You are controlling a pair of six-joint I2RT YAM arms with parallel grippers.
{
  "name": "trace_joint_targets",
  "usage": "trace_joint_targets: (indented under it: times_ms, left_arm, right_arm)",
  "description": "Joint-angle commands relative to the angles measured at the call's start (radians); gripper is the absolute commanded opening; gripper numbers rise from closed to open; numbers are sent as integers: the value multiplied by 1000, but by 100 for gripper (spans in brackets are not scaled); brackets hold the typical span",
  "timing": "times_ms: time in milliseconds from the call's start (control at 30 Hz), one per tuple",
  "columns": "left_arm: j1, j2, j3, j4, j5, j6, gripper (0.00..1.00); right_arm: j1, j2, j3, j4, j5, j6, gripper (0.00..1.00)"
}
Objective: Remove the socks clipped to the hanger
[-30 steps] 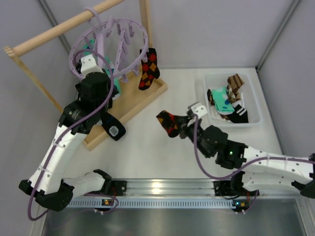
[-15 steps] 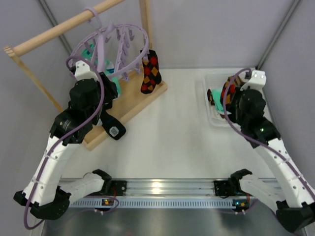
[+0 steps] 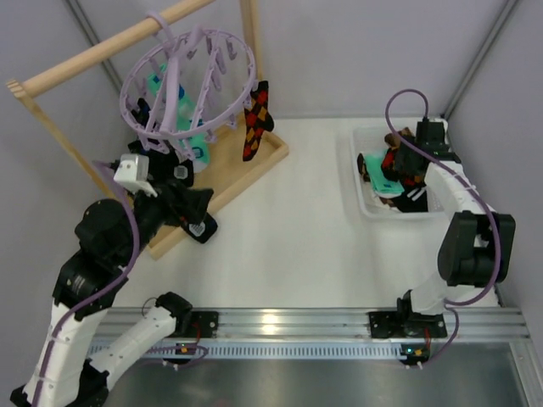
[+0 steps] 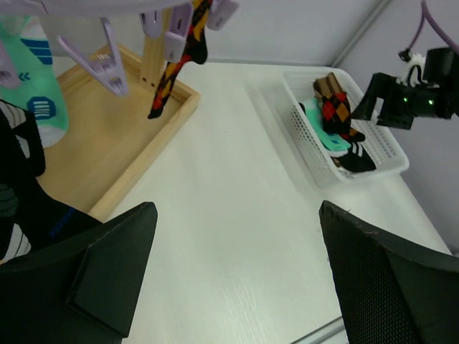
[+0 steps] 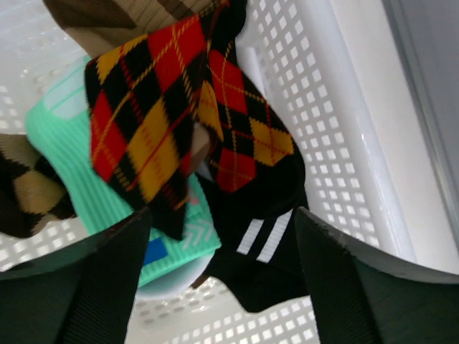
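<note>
The lavender hanger [image 3: 191, 80] hangs from the wooden rod. A black argyle sock [image 3: 254, 119] [image 4: 172, 72] and a teal sock [image 3: 182, 110] [image 4: 36, 107] are clipped to it. A black sock with white marks [image 3: 199, 225] shows by the tray's near edge. My left gripper [image 3: 193, 197] [image 4: 237, 215] is open below the ring, with only bare table between its fingers. My right gripper [image 3: 403, 165] [image 5: 222, 215] is open over the white basket [image 3: 433, 208]. Another argyle sock [image 5: 165, 122] lies loose there on teal, brown and black socks.
The wooden frame has a sloping rod [image 3: 102, 51] and a shallow tray base [image 3: 229, 182] under the hanger. The basket's perforated wall [image 5: 344, 107] stands close to my right fingers. Grey walls close in the back and right, and a metal rail [image 3: 280, 326] runs along the near edge.
My right arm carried the argyle sock from the table's middle to the basket and opened, dropping it. My left gripper opened and drew back from the hanger.
</note>
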Motion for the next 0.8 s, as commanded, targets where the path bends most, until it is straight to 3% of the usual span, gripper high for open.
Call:
trace_joint_targets:
  times_ms: [0,33,100,200,300,333,433,533,667,767]
  left_arm:
    - [0,-87,-73,16,192,45,98]
    - [0,-103,-98,27,203,56,98]
    - [0,-145,-166,37,223,77,98]
    - [0,-197,-254,69,277,96,98]
    - [1,-264,-320,126,289,93,98]
    - [1,-284,-358,137,286,92,98]
    - [0,-334,-407,171,285,94,98]
    - [0,-343,-432,171,282,92,98]
    - [1,-335,-444,169,277,85,98]
    - [0,-334,-451,169,271,85,98]
  right_arm:
    - [3,-126,47,14,-44,32,81]
    - [6,-153,44,15,-38,35,83]
    - [29,-234,44,24,-23,30,99]
    - [109,-334,-19,135,-79,17,99]
    - [144,-393,-123,351,-462,76,100]
    - [170,-393,-180,516,-613,101,100]
    - [272,-294,-176,661,-810,46,99]
    - [363,-194,-93,705,-912,-43,99]
    - [437,60,124,671,-943,-66,99]
    - [514,167,207,676,-879,-102,99]
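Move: The right hand hangs over the basket; the red argyle sock still on the hanger is about 46 cm to its left, level with it in reach and some 17 cm higher. The teal hanging sock is roughly 19 cm left of that one and about 2 cm farther out. The argyle sock already dropped lies about 6 cm ahead of the hand, 2 cm left and 10 cm below. For the left hand, the hanging argyle sock lies about 22 cm ahead, 13 cm right and 8 cm lower. Empty, the right hand leaves the basket for the hanging argyle sock, sweeping some 35 cm left in an arc that climbs about 18 cm and sinks again to end 11 cm up. The fingers open fully and swing roughly 70 degrees counter-clockwise, tilting up out of their steep slant. The left hand, still wide open, draws back 5 cm and then drops nearly 10 cm, turning slightly clockwise. ##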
